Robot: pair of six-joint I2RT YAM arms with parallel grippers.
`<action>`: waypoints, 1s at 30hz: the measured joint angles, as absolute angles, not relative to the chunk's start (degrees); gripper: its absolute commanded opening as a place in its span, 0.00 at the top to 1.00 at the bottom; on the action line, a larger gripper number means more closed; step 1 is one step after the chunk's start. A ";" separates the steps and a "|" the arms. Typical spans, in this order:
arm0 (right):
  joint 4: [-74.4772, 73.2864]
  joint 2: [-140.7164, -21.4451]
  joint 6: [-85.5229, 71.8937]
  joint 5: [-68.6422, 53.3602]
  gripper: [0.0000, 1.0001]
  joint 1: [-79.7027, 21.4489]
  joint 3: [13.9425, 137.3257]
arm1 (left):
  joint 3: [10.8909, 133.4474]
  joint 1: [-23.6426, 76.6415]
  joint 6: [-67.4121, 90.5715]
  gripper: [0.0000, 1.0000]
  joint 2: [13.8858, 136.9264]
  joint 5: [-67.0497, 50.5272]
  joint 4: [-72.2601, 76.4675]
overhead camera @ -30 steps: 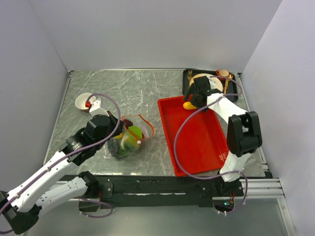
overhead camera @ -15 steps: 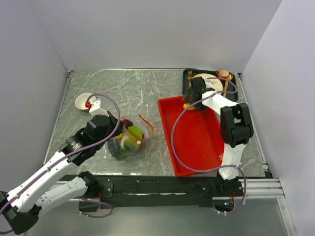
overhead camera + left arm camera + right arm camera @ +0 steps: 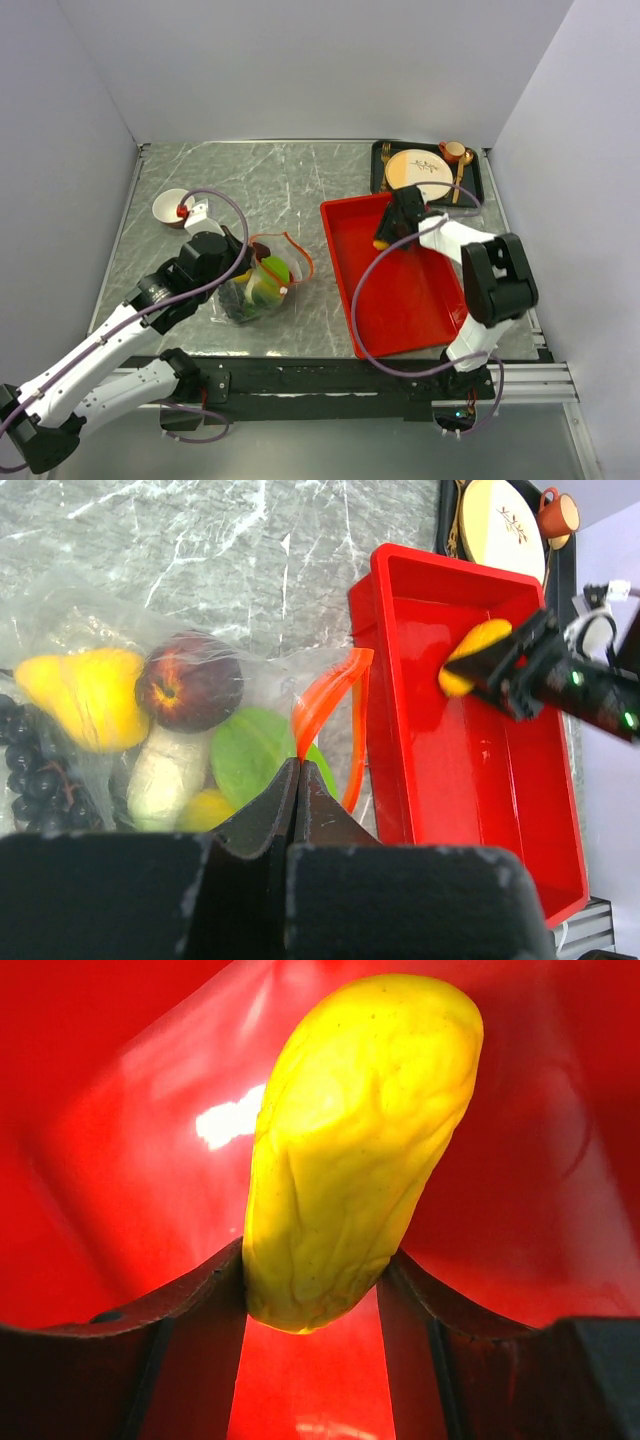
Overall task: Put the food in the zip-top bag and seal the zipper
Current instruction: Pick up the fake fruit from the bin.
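Observation:
The clear zip-top bag [image 3: 255, 288] lies left of centre and holds food: a yellow pear [image 3: 85, 695], a red apple [image 3: 188, 680], a green piece [image 3: 250, 755], a white piece [image 3: 160, 775] and dark grapes [image 3: 30, 770]. My left gripper [image 3: 297, 770] is shut on the bag's rim at the orange-red zipper [image 3: 325, 695], holding the mouth up. In the red tray [image 3: 400, 300], my right gripper [image 3: 315, 1260] is half open and opening, with a long yellow food piece [image 3: 350, 1160] between its jaws. That piece [image 3: 381, 242] sits midway across the tray's far part.
A black tray with a cream plate [image 3: 418, 172], gold cutlery and a small cup stands behind the red tray. A small bowl [image 3: 170, 207] sits at the far left. Grey walls enclose the marble table on three sides.
My right gripper has come down from the tray's far edge and its jaws are now opening around the yellow piece. The left gripper and bag have not moved.

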State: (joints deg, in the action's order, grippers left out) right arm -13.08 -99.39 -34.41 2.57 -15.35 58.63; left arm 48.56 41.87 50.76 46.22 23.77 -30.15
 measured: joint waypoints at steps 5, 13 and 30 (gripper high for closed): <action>-14.17 -92.90 -28.99 -1.89 0.30 -20.29 54.87 | 48.56 41.87 50.76 0.99 46.92 23.46 -29.54; -18.52 -92.38 -22.35 -4.08 0.15 -22.63 55.16 | 48.53 41.87 50.76 0.99 47.53 22.81 -28.62; -19.81 -96.95 -22.96 -5.76 0.18 -22.61 65.93 | 47.44 41.87 51.35 0.99 45.43 22.83 -28.62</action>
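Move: The yellow fruit is already between the right fingers, gripped by its near end, with its middle about 3 cm ahead and 2 cm to the right of the hand point, roughly level. The bin's left wall stands some 10 cm to that hand's left, level with it, and the far wall about 8 cm straight ahead. The bag's mouth is roughly 21 cm left and 4 cm back. From the left hand, the fruit lies around 27 cm right, 14 cm ahead and 17 cm lower. The yellow fruit, pinched at its near end, is carried along as the right hand sweeps about 6 cm back and 5 cm left, turning some 20 degrees counter-clockwise while the fingers open well apart and let go of it. The hand then turns back forward, up and a little farther left near the bin's left wall, fingers staying open. ##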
